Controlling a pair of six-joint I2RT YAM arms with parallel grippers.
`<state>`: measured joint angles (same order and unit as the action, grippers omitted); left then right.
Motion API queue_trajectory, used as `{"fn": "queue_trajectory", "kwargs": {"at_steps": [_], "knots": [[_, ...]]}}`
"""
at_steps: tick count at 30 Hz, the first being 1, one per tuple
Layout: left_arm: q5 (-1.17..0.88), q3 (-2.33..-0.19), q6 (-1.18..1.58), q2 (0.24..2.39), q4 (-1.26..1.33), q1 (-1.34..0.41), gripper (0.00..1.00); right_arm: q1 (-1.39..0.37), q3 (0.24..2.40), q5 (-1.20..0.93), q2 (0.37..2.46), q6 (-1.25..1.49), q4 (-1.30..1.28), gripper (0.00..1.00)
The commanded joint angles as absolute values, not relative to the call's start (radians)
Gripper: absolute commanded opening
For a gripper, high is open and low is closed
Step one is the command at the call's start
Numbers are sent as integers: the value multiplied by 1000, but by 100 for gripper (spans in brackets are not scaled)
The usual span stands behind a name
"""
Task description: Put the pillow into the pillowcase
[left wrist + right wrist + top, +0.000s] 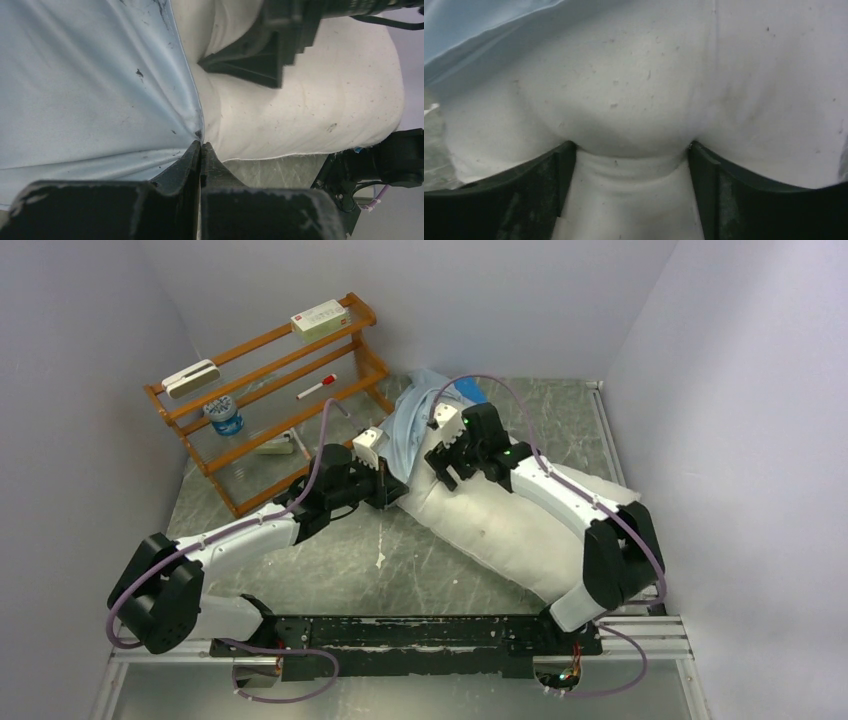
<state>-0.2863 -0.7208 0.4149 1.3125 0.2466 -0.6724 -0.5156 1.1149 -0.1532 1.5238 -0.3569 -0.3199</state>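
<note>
The plump white pillow (520,525) lies slanted across the table's middle and right. Its far end goes into the wrinkled pale-blue pillowcase (415,410). My left gripper (386,485) is shut on the pillowcase's edge beside the pillow's left side. In the left wrist view the left gripper (201,146) pinches the pillowcase (90,90) hem where it meets the pillow (310,105). My right gripper (447,466) is open and pressed down onto the pillow near the sack's mouth. In the right wrist view the pillow (649,75) bulges between the wide jaws of the right gripper (630,150), and the pillowcase (469,25) shows top left.
A wooden rack (265,390) stands at the back left with small boxes, a marker and a cup. A bright-blue flat piece (468,391) pokes out behind the pillowcase. Grey walls close in on three sides. A metal rail (400,635) runs along the near edge.
</note>
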Motion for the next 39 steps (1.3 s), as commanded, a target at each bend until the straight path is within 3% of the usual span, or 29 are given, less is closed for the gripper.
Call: {"fn": "queue_trajectory", "kwargs": {"at_steps": [1, 3, 5, 10, 15, 20, 32, 39], "knots": [[-283, -725, 429, 1295, 299, -683, 5, -520, 1140, -120, 1626, -303, -302, 74], [-289, -734, 426, 1288, 296, -683, 5, -519, 1183, -106, 1638, -261, -311, 28], [-291, -756, 417, 1283, 283, -683, 5, -518, 1208, -119, 1616, -224, -292, 0], [-319, -895, 391, 1282, 215, -684, 5, -507, 1237, -169, 1472, -26, -187, 0], [-397, -1167, 306, 1316, 45, -684, 5, -503, 1249, 39, 1313, 193, -98, 0], [-521, -1281, 341, 1321, 95, -685, 5, -459, 1255, 108, 1215, 347, -38, 0], [-728, -1258, 426, 1419, 268, -762, 5, -403, 1214, 339, 1175, 659, 70, 0], [-785, -1259, 380, 1448, 284, -820, 5, -387, 1217, 397, 1163, 691, 184, 0]]}}
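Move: Just under the right hand's open fingers, about 2 cm ahead, 1 cm left and 2 cm down, is the pillow's top beside the pillowcase mouth. The case's bunched body lies some 9 cm ahead and 5 cm left of that hand, 3 cm lower; the blue folder peeks out about 17 cm ahead, 6 cm right, 14 cm down. From the left hand, already holding the mouth's near edge, that pillow spot is roughly 7 cm ahead, 6 cm right, about level. Dipping about a centimetre while easing forward, the right hand shuts on the pillow's top and hoists it some 20 cm, drifting right as its left side rolls up about 50 degrees and it swings clockwise. The left hand keeps its pinch on the case edge, rises about 23 cm alongside with fingers tipping up, then carries the edge right and slightly back and down, turning clockwise. ##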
